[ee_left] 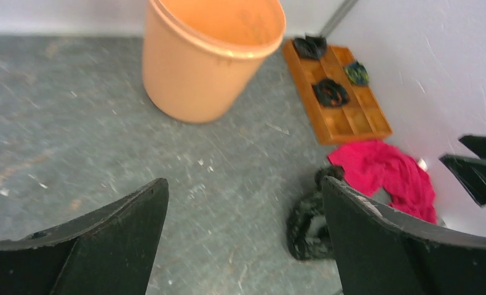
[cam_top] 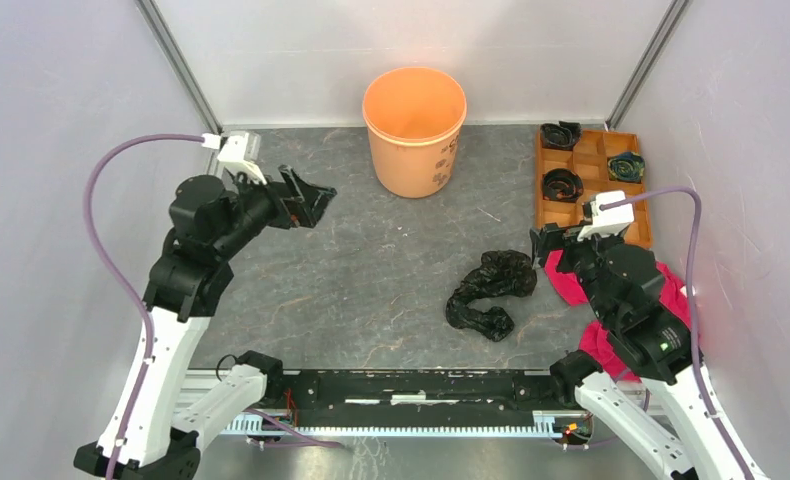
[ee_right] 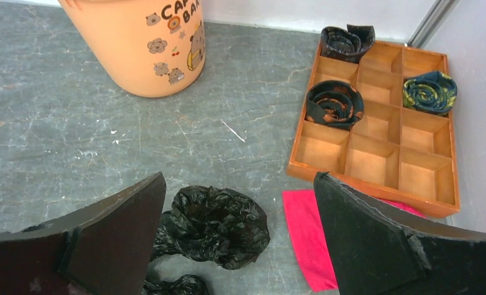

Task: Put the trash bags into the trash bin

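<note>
The trash bag [cam_top: 491, 290] is a crumpled strip of glossy black film lying on the grey table, right of centre. The trash bin [cam_top: 414, 130], an orange bucket, stands upright at the back middle and looks hollow inside. My left gripper [cam_top: 316, 205] hovers open at the left, well away from both, pointing toward the bin [ee_left: 210, 55]; the bag [ee_left: 308, 218] shows partly behind its right finger. My right gripper [cam_top: 546, 245] is open just right of the bag and above it, with the bag [ee_right: 219, 224] low between its fingers and untouched. Printed markings show on the bin [ee_right: 139, 43].
An orange-brown compartment tray [cam_top: 596, 150] at the back right holds three coiled dark rolls [ee_right: 334, 104]. A pink-red cloth [cam_top: 569, 283] lies under my right arm, next to the bag. White walls with metal posts close in the back and both sides.
</note>
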Available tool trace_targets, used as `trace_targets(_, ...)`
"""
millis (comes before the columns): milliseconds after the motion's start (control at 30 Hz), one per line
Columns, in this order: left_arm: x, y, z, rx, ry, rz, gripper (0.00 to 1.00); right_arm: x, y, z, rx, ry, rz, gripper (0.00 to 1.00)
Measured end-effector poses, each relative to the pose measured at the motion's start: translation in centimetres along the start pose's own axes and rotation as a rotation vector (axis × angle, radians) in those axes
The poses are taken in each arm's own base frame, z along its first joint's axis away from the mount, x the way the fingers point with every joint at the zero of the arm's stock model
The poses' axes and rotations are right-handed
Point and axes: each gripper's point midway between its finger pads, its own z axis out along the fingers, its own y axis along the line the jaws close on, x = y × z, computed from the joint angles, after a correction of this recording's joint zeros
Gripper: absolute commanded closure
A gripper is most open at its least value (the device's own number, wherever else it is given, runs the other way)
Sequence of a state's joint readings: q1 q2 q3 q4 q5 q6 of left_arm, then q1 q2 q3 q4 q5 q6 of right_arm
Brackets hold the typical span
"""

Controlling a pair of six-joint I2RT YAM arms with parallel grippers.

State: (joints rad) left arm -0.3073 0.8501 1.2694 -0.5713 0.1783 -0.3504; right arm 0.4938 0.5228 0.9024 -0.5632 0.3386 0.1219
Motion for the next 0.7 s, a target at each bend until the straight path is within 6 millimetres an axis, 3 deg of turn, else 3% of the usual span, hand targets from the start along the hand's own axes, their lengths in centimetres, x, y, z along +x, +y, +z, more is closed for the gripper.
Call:
trace_targets(367,12.3,-1.3,3.0,0.147,0.308,-0.184,0.00,3.0,0.4,1.2,-0.002,0.045,-0.004,0.02)
trace_targets(533,16.8,-3.3,3.0,0.210,0.418,-0.226,0.00,3.8,0.7,0.9,-0.028,0.026,0.003,0.02)
trace_targets(700,20.2,-6.9,3.3,0.306,0.486,-0.246,0.00,3.5,0.7,0.5,-0.037,-0.005,0.013,0.02)
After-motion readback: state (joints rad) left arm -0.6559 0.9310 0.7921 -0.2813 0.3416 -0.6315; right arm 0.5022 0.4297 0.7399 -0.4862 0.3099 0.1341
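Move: Right of the left hand by about 30 cm, some 6 cm back and 34 cm below, lies the black trash bag. From the right hand, which hovers almost over the same bag, it is about 26 cm below, 4 cm to the left and 2 cm back. Counted from the right hand, the trash bin stands roughly 23 cm ahead and 18 cm left, the wooden tray 18 cm ahead and 19 cm right, the pink cloth 20 cm right and 3 cm back. Swooping down through open air towards the black bag, the left hand drops about 16 cm while swinging some 12 cm to its right and drawing back, its fingers tipping downwards and turning clockwise, wide open. The right hand, also open, sinks about 4 cm nearly straight down above the bag, then eases off; neither touches it. ##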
